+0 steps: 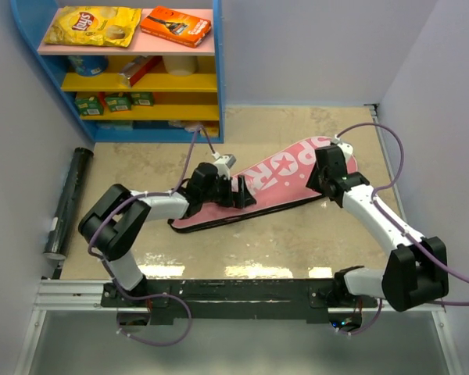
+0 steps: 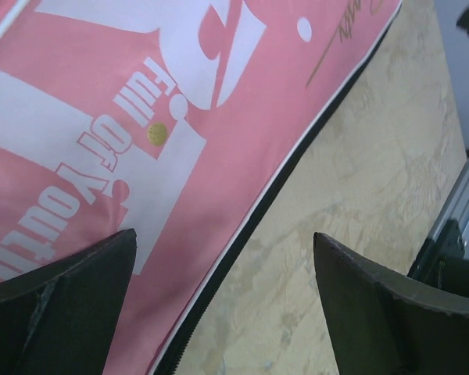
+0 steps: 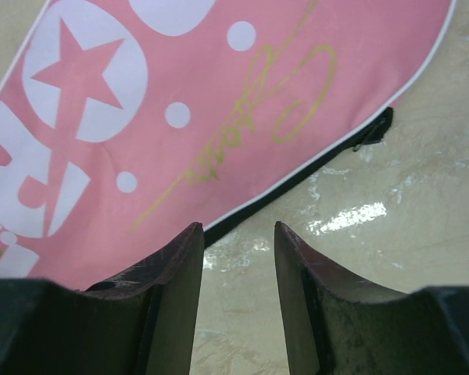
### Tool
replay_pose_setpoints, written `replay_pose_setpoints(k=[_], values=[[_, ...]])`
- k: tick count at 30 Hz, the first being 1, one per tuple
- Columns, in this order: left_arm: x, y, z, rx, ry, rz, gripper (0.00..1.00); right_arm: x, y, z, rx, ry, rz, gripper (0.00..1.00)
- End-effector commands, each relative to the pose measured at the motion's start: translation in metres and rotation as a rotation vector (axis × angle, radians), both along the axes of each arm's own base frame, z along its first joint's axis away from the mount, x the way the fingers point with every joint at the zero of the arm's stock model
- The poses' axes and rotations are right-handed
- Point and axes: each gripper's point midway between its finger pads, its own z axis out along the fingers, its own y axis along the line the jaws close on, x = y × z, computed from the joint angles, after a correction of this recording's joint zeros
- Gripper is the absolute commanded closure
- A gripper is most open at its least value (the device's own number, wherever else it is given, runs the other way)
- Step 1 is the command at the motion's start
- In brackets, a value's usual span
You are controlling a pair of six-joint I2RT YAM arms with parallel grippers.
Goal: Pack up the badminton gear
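Note:
The pink racket-shaped bag (image 1: pixel 275 175) lies flat and slantwise mid-table, its wide end at the far right. Its white lettering fills the left wrist view (image 2: pixel 102 117) and the right wrist view (image 3: pixel 180 101). My left gripper (image 1: pixel 238 191) hovers over the narrow handle end, open wide, straddling the bag's black zip edge (image 2: pixel 242 226) with nothing between the fingers (image 2: pixel 223 237). My right gripper (image 1: pixel 325 167) is at the wide end, its fingers parted over bare table just off the zip edge (image 3: pixel 238 226), holding nothing. The zip pull (image 3: pixel 373 136) lies at the bag's rim. The long black tube (image 1: pixel 69 201) rests by the left wall.
A blue shelf unit (image 1: pixel 219 78) stands at the back left with a yellow crisp packet (image 1: pixel 94 25), an orange box (image 1: pixel 176 25) and other snacks. Walls close in left and right. A metal rail (image 1: pixel 242 291) runs along the near edge.

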Motion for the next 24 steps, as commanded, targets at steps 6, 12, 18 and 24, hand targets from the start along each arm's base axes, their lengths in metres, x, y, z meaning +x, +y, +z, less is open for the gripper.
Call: replay_pose_setpoints(k=[6,12,18,24], values=[[0.041,0.096,-0.059,0.043,0.111,0.347,0.00,0.000,-0.028,-0.006,-0.064,0.045,-0.057,0.55],[0.040,0.126,-0.046,0.007,0.081,0.429,0.00,-0.001,-0.021,-0.031,-0.041,0.116,-0.042,0.57],[0.032,0.116,-0.041,-0.053,0.092,0.383,0.00,0.001,0.001,-0.055,0.072,0.153,-0.018,0.60],[0.027,0.112,-0.044,-0.077,0.105,0.358,0.00,0.003,0.019,-0.071,0.122,0.173,-0.003,0.60]])
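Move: The pink racket bag lies right under the left hand, one finger already on its near side; its middle is about 9 cm ahead, 7 cm to the right and 3 cm lower. The zipper pull, at the outer right end of the bag's black near edge, sits some 5 cm ahead and 8 cm to the right of the right hand and roughly 8 cm below it. The bag's middle is 17 cm to that hand's left and 7 cm ahead. The pink bag is dragged along under the left hand's pressing finger: that hand, gripper wide open, slides about 5 cm forward while sweeping roughly 10 cm left, turning some 20 degrees counter-clockwise, then keeps resting on the bag. Meanwhile the right hand sinks about 7 cm towards the zipper pull, tipping slightly more downward, its half-open fingers holding their gap. ##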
